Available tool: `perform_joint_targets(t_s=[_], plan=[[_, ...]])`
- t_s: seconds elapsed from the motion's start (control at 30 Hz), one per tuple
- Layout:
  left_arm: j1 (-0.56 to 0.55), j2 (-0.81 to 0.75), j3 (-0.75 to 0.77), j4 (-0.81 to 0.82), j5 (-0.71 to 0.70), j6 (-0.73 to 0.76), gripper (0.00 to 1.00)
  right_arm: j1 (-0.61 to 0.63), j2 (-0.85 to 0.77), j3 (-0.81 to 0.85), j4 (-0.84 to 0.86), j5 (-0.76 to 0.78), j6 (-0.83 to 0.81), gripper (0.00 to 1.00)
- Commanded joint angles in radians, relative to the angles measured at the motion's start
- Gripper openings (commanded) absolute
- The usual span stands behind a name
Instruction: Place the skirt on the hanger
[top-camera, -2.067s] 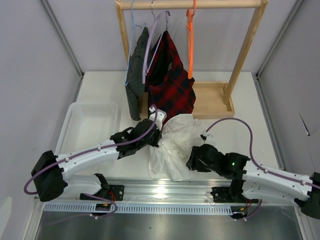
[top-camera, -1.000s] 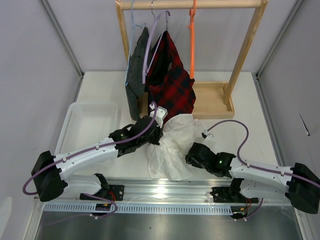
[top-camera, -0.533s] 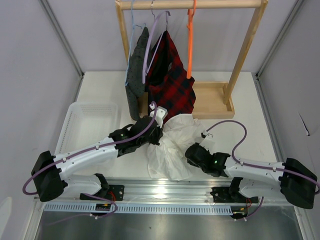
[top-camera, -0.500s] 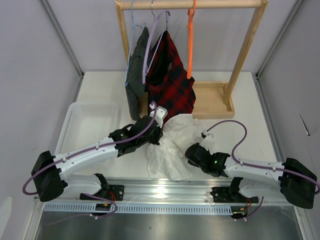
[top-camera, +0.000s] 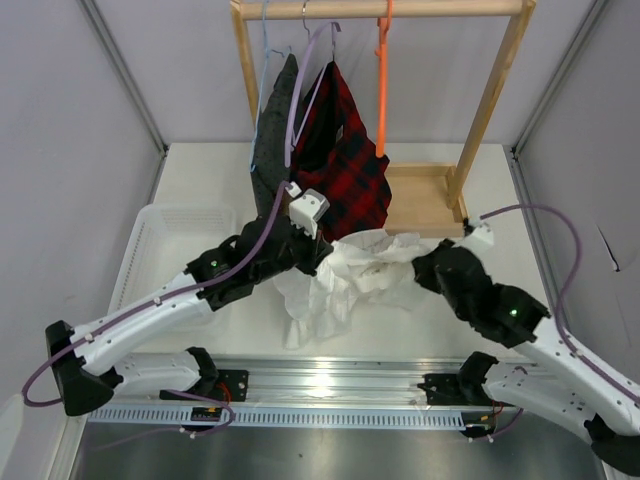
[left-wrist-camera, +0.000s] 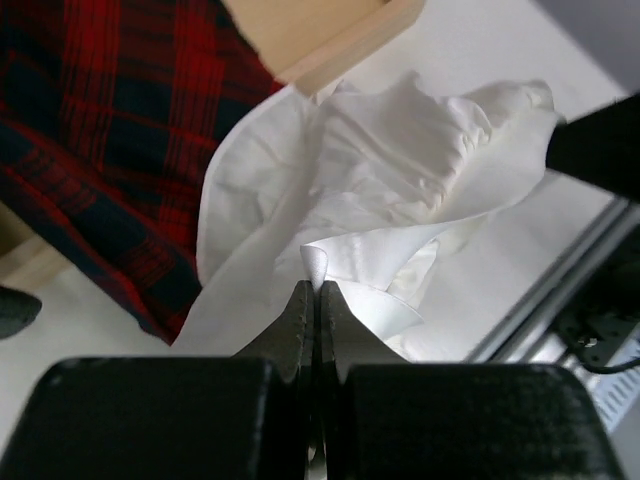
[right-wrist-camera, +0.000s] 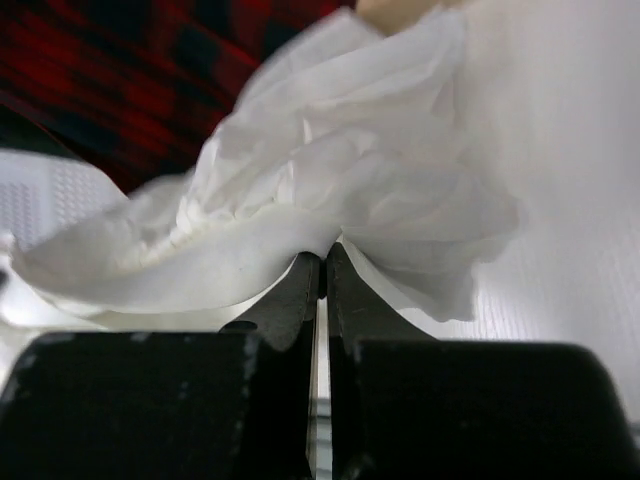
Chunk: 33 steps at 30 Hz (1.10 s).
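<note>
The white crinkly skirt (top-camera: 352, 275) hangs bunched between my two grippers, in front of the wooden rack, with its lower part drooping toward the table. My left gripper (top-camera: 318, 256) is shut on a fold at the skirt's left side (left-wrist-camera: 400, 170), the jaws pinching a thin peak of cloth (left-wrist-camera: 317, 285). On the skirt's right edge (right-wrist-camera: 340, 180), my right gripper (top-camera: 421, 270) is shut with fabric draped over its tips (right-wrist-camera: 322, 258). The orange hanger (top-camera: 381, 80) hangs bare on the rack's rail, above and behind the skirt.
The wooden rack (top-camera: 492, 95) stands at the back with its tray base (top-camera: 425, 205). A red-and-black plaid garment (top-camera: 342, 160) on a lavender hanger and a dark grey garment (top-camera: 270, 140) hang left of the orange hanger. A white basket (top-camera: 170, 245) sits at the left.
The right gripper has shut on the skirt's edge and risen toward the back right. The left arm has lifted too, so the skirt is raised and spread between them.
</note>
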<state>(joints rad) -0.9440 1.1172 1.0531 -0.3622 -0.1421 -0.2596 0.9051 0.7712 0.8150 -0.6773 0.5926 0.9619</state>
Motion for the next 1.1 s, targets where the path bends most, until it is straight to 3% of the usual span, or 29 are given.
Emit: perform_joint_targets(t_s=[0.0,0.23,0.33,0.5,0.63,0.8,0.93,1.07], plan=[[0.005,-0.046,0.074,0.02,0.101,0.036,0.0,-0.112,-0.023,0.153,-0.131,-0.037,-0.19,0.0],[-0.01,-0.054,0.116,0.063,0.104,0.06,0.0,-0.313,0.065,0.424,-0.18,-0.111,-0.409,0.0],[-0.01,-0.033,0.099,0.069,0.044,0.062,0.0,-0.448,0.127,0.484,-0.179,-0.256,-0.474,0.0],[-0.009,-0.01,-0.091,0.202,-0.027,-0.032,0.0,-0.514,0.125,0.354,-0.148,-0.385,-0.46,0.0],[-0.009,0.018,-0.272,0.345,-0.074,-0.104,0.0,-0.512,0.05,0.118,-0.087,-0.454,-0.41,0.0],[-0.007,0.055,-0.418,0.525,-0.062,-0.124,0.11,-0.482,-0.015,-0.042,-0.039,-0.519,-0.368,0.0],[-0.007,0.046,-0.446,0.543,-0.047,-0.132,0.37,-0.436,0.008,-0.066,-0.056,-0.479,-0.35,0.0],[-0.007,-0.042,-0.44,0.528,-0.021,-0.125,0.52,-0.408,0.069,-0.039,-0.062,-0.427,-0.325,0.0]])
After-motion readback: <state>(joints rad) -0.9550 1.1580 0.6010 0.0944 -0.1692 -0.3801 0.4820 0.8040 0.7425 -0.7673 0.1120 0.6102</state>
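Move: Held waistband corners are already in both hands, and the skirt hangs between them. The bare table it goes down to is roughly 21 cm below the left hand and 10 cm to its right, and 17 cm below the right hand and 7 cm to its left, straight under in depth. From the left hand, the plaid garment hangs about 13 cm ahead, 4 cm right and nearly level; the white tray lies 8 cm ahead, 27 cm left and 20 cm down. Flinging the skirt open, both hands rise quickly, the left another 6 cm, the right about 12 cm while swinging out to its right and forward. Then both sink some 18 cm towards the table, the right also drawing back about 6 cm with its fingers tipping down. Low over the table, the left fingers open halfway and let go; the right keeps its pinch. ##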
